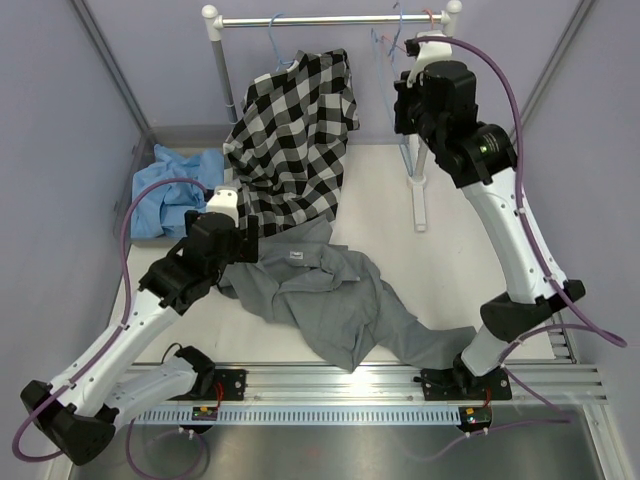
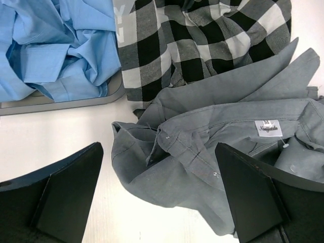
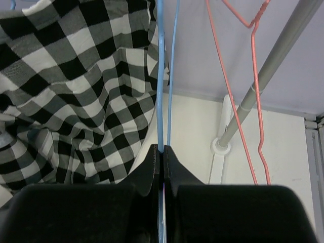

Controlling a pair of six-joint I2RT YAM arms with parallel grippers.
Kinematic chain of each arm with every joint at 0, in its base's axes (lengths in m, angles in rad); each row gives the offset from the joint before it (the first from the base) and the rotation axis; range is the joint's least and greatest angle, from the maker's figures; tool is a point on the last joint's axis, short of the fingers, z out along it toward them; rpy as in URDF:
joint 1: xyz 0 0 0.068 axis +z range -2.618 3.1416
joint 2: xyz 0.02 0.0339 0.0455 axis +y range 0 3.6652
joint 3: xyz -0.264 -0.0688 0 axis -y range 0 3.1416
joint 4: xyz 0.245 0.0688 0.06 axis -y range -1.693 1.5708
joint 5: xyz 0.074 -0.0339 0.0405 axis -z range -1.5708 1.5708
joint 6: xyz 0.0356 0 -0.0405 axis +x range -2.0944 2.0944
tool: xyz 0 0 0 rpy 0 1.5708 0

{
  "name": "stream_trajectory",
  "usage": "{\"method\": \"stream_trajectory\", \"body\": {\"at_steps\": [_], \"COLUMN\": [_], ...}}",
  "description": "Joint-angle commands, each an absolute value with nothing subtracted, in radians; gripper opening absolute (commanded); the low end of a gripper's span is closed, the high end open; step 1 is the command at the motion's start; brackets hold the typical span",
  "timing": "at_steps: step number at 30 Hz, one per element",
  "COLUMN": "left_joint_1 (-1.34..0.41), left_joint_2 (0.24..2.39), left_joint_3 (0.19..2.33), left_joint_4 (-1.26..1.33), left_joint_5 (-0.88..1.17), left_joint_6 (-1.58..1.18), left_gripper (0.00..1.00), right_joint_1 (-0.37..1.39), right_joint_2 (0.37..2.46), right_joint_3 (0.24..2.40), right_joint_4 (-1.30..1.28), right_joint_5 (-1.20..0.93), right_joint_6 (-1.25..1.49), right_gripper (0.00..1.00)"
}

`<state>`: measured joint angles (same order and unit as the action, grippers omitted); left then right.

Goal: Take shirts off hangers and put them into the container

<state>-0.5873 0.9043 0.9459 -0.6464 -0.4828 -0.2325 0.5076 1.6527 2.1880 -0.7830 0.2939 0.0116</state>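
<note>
The black-and-white checked shirt (image 1: 295,140) hangs from a light blue hanger (image 1: 277,40) on the rack bar, and its lower part drapes onto the table. The grey shirt (image 1: 330,290) lies crumpled on the table. The light blue shirt (image 1: 175,195) sits in the container (image 2: 66,101) at the left. My left gripper (image 2: 158,152) hovers open over the grey shirt's collar (image 2: 187,147), holding nothing. My right gripper (image 3: 163,149) is raised by the rack, shut on the wire of a bare light blue hanger (image 3: 161,76). A pink-red hanger (image 3: 230,86) hangs just to its right.
The silver rack bar (image 1: 330,19) spans the back, with its right post (image 3: 263,76) and foot (image 1: 418,190) close to my right arm. The grey shirt's tail reaches the right arm's base (image 1: 470,370). Purple walls close in both sides.
</note>
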Motion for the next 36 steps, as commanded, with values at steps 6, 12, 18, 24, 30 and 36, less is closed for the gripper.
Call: {"method": "stream_trajectory", "body": {"at_steps": [6, 12, 18, 24, 30, 36], "left_joint_1": [-0.583, -0.583, -0.584, -0.583, -0.583, -0.584], "left_joint_2": [0.865, 0.858, 0.857, 0.857, 0.864, 0.896], "left_joint_3": [0.939, 0.939, 0.939, 0.940, 0.940, 0.940], "left_joint_4": [-0.609, -0.611, -0.611, -0.609, -0.609, -0.611], "left_joint_5": [-0.568, -0.577, -0.569, -0.545, -0.523, -0.424], "left_joint_6": [-0.213, -0.207, -0.206, -0.209, -0.210, -0.227], "left_gripper": [0.99, 0.99, 0.99, 0.99, 0.99, 0.99], "right_joint_1": [0.436, 0.416, 0.400, 0.397, 0.397, 0.397], "right_joint_2": [1.799, 1.877, 1.928, 1.939, 1.858, 1.601], "right_joint_3": [2.356, 2.375, 2.407, 2.390, 2.347, 2.042], "right_joint_4": [-0.732, -0.698, -0.718, -0.706, -0.729, -0.650], "right_joint_5": [0.227, 0.202, 0.183, 0.186, 0.158, 0.134], "right_joint_6": [0.041, 0.040, 0.052, 0.046, 0.071, 0.077], "right_gripper": [0.00, 0.00, 0.00, 0.00, 0.45, 0.88]}}
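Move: The right hand still pinches the emptied blue hanger, its hook reaching up and forward. The free spot on the rail that it is taken to lies some 20 cm ahead of that hand, 3 cm left and 12 cm above. The pink hanger hangs about 16 cm ahead and 7 cm right; the checked shirt is roughly 12 cm ahead, 27 cm left and lower down. From the left hand the spot is about 35 cm ahead, 46 cm right and 35 cm up. Keeping its pinch on the blue hanger, the right hand carries it forward some 9 cm towards the rail, soon sinking about 6 cm as well to bring the hook down over the bar. Having paused there, the fingers open wide and let go of the wire, and the hand draws back some 3 cm, its fingers tipped slightly further down. ##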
